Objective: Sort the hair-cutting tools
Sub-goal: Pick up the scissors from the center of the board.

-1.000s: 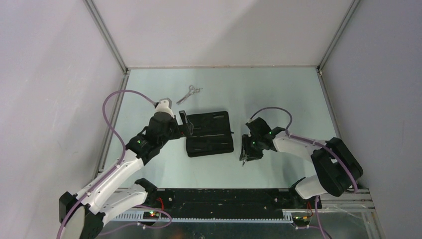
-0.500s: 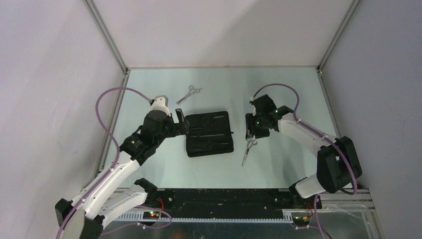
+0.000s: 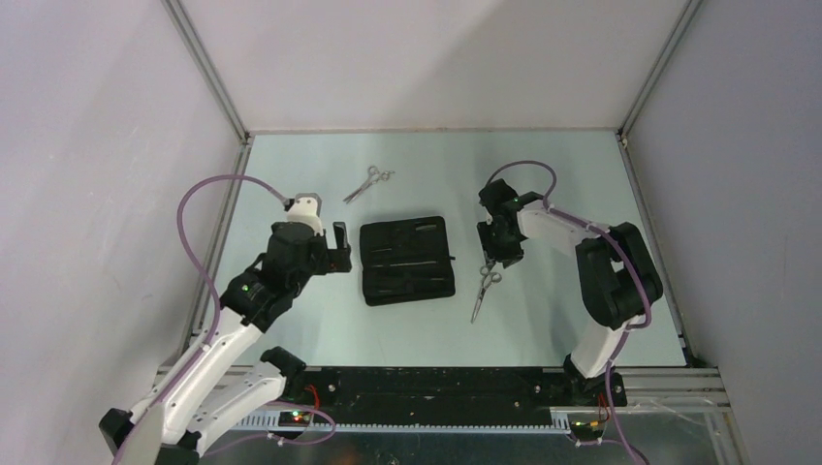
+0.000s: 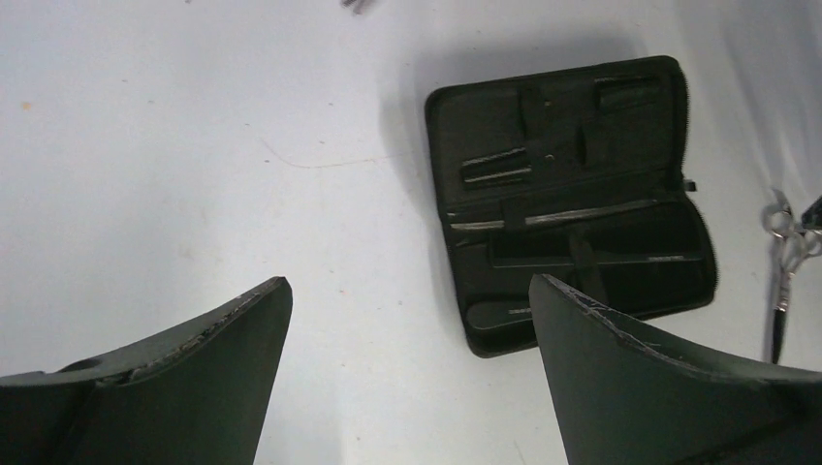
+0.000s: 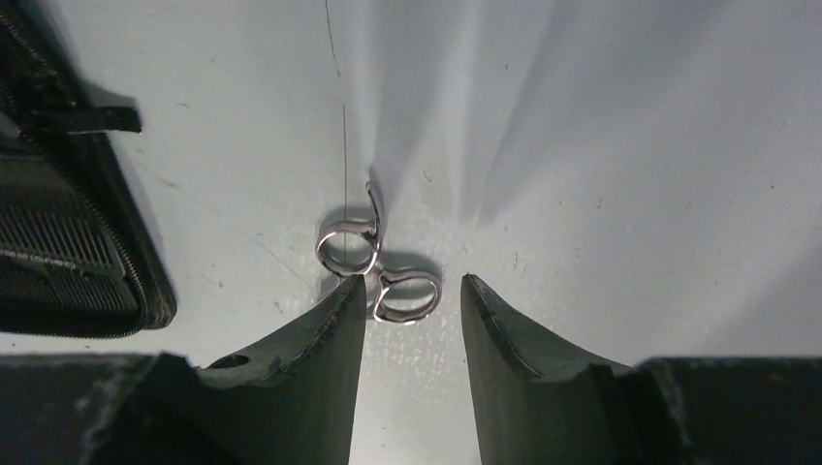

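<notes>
One pair of silver scissors [image 3: 484,287] lies on the table right of the open black case [image 3: 407,260]. Its ring handles [image 5: 378,267] sit just ahead of my right gripper [image 5: 412,283], which hovers open over them with nothing gripped. Another pair of scissors [image 3: 368,181] lies beyond the case, toward the back. A black comb's teeth [image 5: 53,254] show inside the case. My left gripper [image 4: 409,283] stands wide open and empty over bare table, left of the case [image 4: 572,194].
The case lies flat and unzipped in the middle, its zip pull [image 5: 92,118] sticking out toward the right gripper. Grey walls and metal rails close the table on three sides. Purple cables loop above both arms.
The right gripper has let the scissors down on the table and drawn back toward the far side. The left gripper has pulled away leftward from the case.
</notes>
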### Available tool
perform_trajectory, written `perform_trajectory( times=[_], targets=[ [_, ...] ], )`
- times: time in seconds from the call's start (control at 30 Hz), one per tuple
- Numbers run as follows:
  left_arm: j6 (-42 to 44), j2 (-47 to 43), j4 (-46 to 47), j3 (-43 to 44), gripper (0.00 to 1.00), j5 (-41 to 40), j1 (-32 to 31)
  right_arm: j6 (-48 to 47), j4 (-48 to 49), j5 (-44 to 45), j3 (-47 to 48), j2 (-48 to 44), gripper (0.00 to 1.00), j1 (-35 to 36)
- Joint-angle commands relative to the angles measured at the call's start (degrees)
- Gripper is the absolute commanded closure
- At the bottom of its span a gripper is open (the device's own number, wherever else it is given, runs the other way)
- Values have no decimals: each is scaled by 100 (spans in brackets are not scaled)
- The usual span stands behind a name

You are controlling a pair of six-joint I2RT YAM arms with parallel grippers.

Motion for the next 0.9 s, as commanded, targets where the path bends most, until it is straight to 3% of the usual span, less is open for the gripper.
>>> perform_trajectory(
  times=[0.0,0.33,0.87],
  targets=[
    [542,-164,154,-121,0,-534,54,-77,149,88,288,209,55,17],
    [523,-141,149,-204,0,-700,201,327,-36,181,16,423,55,-124],
    [364,12,331,-244,0,-158,491,879,-6,55,-1500,-845,55,90]
  ],
)
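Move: The scissors lie under and behind the right gripper: their middle is about 7 cm back, 3 cm left and 3 cm below, with the finger loops almost under the fingertips and the blades pointing back. The open black case lies some 22 cm to the gripper's left and 2 cm ahead, also about 3 cm below. From the left gripper, the scissors' middle is about 33 cm right, 3 cm back and 18 cm down. Lower the right gripper some 2 cm to board level at the scissors' loops, fingers kept half open, then draw it back about 5 cm and a little right, turning slightly clockwise, so that the left fingertip catches a loop and drags the handles along the board. Meanwhile ease the empty, open left gripper about 3 cm left, away from the case. ##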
